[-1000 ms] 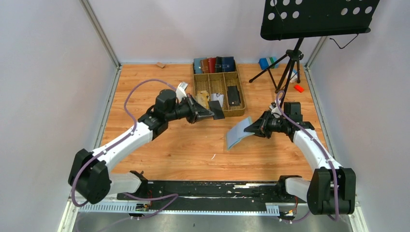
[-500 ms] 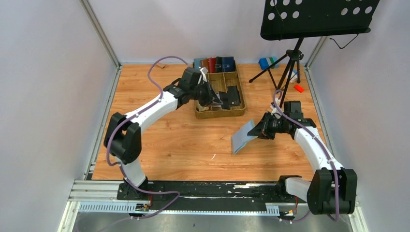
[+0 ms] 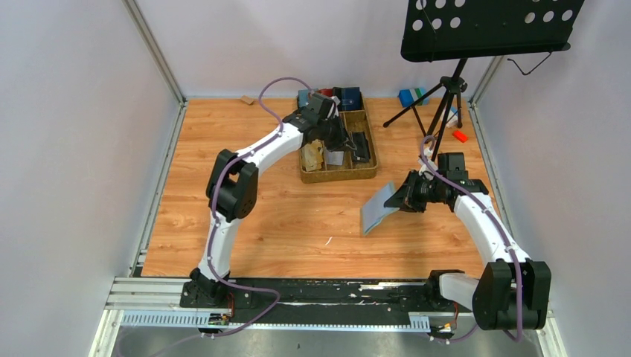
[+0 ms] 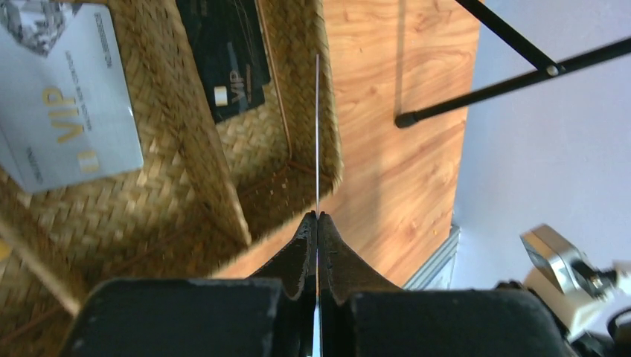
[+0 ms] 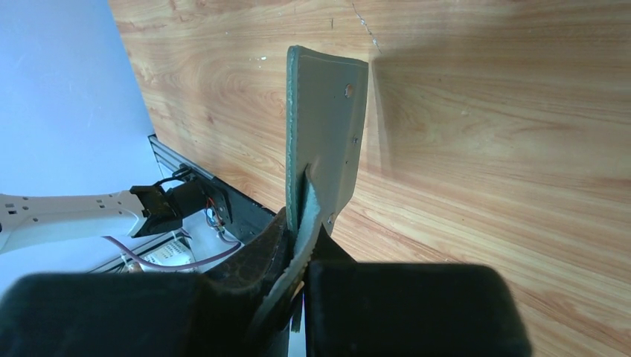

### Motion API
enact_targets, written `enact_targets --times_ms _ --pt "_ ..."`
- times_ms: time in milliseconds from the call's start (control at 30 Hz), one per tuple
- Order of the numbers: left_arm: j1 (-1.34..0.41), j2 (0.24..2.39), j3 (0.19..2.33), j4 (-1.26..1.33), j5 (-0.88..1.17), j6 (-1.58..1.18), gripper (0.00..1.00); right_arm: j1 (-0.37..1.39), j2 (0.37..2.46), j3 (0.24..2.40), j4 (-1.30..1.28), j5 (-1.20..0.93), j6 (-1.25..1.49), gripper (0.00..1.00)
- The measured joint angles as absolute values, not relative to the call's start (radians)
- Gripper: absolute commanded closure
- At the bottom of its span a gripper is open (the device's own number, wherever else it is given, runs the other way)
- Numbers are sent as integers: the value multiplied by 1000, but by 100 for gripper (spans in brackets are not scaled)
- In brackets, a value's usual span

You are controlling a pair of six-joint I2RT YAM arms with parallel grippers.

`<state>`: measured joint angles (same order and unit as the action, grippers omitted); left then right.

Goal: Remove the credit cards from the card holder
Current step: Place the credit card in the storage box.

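Observation:
My left gripper hangs over the wicker basket at the back. It is shut on a thin credit card, which the left wrist view shows edge-on, sticking out from the fingertips above the basket's right compartment. A black VIP card lies in that compartment, and a pale VIP card lies in the one beside it. My right gripper is shut on one flap of the sage-green card holder, which hangs open and tilted over the table. The holder shows a snap stud.
A row of blue, brown and black wallets stands behind the basket, partly hidden by the left arm. A tan wad sits in the basket's left part. A music stand's tripod, a blue item and an orange item are at the back right.
The left arm has swung from the table's middle back over the basket, carrying the card. The right gripper and card holder have shifted slightly to the right.

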<state>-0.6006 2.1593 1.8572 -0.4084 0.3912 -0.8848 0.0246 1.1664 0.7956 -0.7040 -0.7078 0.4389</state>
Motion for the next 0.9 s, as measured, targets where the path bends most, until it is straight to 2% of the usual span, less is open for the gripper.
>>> enact_targets --times_ms 333,367,500,633,900 --pt "-601 2370 2055 -437 387 -892 100 25 1195 850 -725 -673 412 100" --pt "-601 2379 2063 -436 387 -894 99 24 1200 855 -726 -671 408 100" --pt "-601 2407 2084 -431 387 -904 79 24 1211 860 -733 -670 395 100" --pt "-599 2415 2103 -430 387 -914 68 24 1217 860 -739 -672 390 100" --pt "-583 2403 2106 -453 391 -897 65 24 1219 860 -737 -690 392 100"
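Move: My left hand holds the dark credit card over the storage box. The right-hand compartment, where the black VIP card already lies, is about 4 cm to the right, 2 cm ahead and some 9 cm below. At that same depth, the grey VIP card is about 5 cm to the left and 1 cm back, and the yellow cards are 13 cm left, 1 cm back. From my right hand, the black VIP card is about 23 cm ahead, 9 cm left and 9 cm lower. I sink my left hand about 5 cm into the right-hand compartment, carrying it some 4 cm forward and a little to the right, with the wrist almost unturned. Once it is nearly down, I open my fingers to about a third and let go of the dark credit card beside the black VIP card. ##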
